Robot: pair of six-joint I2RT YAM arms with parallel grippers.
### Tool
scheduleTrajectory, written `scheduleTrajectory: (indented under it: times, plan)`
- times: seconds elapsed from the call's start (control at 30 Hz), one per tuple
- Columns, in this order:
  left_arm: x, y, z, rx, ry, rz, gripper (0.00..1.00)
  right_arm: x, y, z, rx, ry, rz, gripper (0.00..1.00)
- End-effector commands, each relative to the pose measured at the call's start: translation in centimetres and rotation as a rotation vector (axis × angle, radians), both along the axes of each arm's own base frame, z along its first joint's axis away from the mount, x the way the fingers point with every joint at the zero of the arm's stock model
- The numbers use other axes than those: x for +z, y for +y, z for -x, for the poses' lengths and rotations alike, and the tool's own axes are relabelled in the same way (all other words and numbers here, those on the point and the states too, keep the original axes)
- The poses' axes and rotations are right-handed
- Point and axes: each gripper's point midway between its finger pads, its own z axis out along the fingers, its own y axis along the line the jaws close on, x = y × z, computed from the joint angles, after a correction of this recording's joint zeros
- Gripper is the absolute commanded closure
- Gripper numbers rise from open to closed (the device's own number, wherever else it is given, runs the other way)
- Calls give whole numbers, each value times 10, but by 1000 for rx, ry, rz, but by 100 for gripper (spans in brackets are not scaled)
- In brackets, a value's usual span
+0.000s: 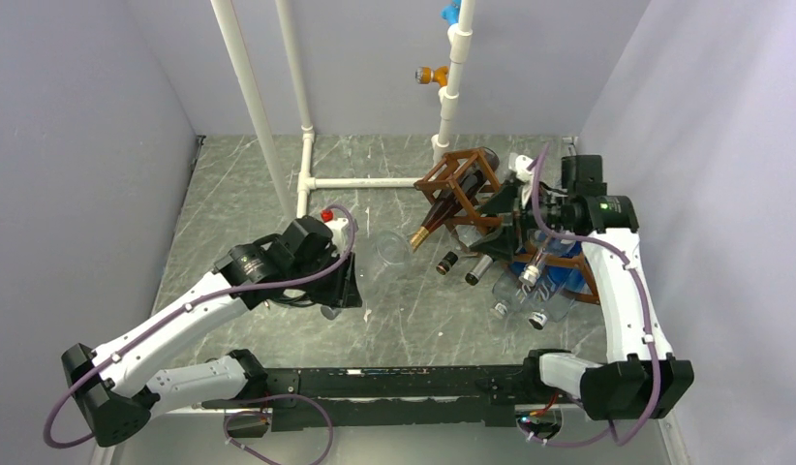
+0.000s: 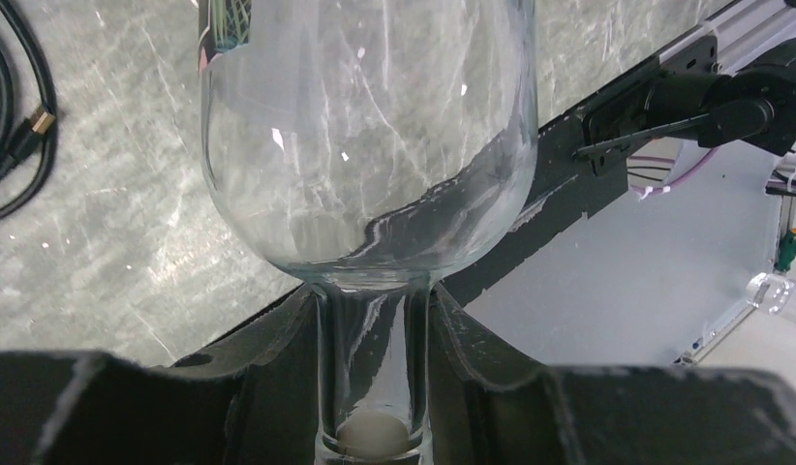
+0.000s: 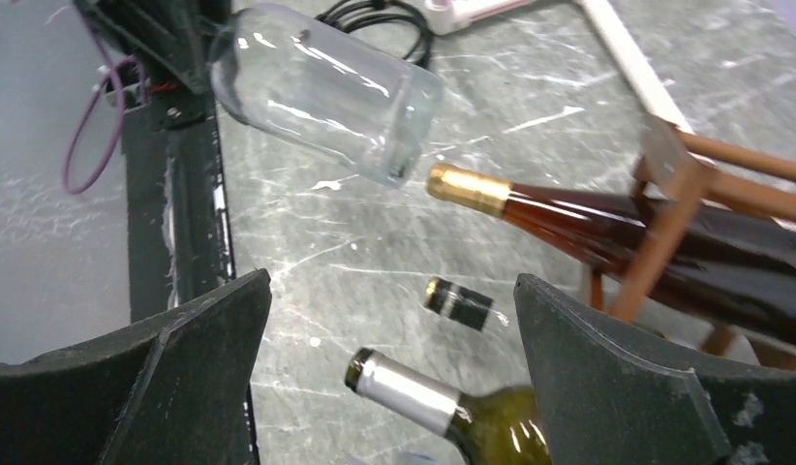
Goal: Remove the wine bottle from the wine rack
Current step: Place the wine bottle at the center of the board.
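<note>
My left gripper is shut on the neck of a clear glass wine bottle with a pale cork, held tilted over the table away from the rack. From above, that gripper is left of centre, and the bottle's base points toward the reddish-brown wine rack. An amber bottle with a gold cap lies in the rack. My right gripper is open at the rack, over the silver-capped neck of a green bottle. A black-capped bottle pokes out beyond it.
White pipes stand at the back, with a bar along the table behind the rack. A blue object sits under the rack's right end. A black rail runs along the near edge. Cables lie on the table.
</note>
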Motion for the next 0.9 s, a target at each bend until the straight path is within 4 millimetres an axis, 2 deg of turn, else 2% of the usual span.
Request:
scheduleTrajectory:
  times: [0.0,0.27,0.5,0.87]
  plan:
    - [61,-30,-14,-38,-132,215,100,1,21,4,93,-81,17,0]
    - [55,-37,-6,-62,-37,196,100,-10,52,21,289,-161,53,0]
    - [49,-41,3,-85,57,175,100,-34,86,43,518,-270,78,0]
    - [32,-42,15,-102,192,125,100,-75,131,42,612,-314,201,0]
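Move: The left gripper holds the clear wine bottle by the neck; the board's centre lies about 8 cm ahead of that hand, 4 cm to its right and 20 cm below, the coiled cable some 13 cm to its left and 5 cm ahead on the board. From the open right hand the bottle's body is about 15 cm left, 4 cm back, roughly level. The gold bottle neck lies about 10 cm left, 2 cm ahead and 17 cm below that hand, the black-capped neck 3 cm left, 4 cm back and 24 cm below. Sweep the right gripper left about 12 cm, sinking some 7 cm and drawing back 5 to 6 cm towards the clear bottle's body, fingers kept wide open, the hand turning counter-clockwise about 35 degrees. Keep the left fingers shut on the neck, ease that hand back and a little down, and tip it forward some 15 degrees to lower the bottle's base. ##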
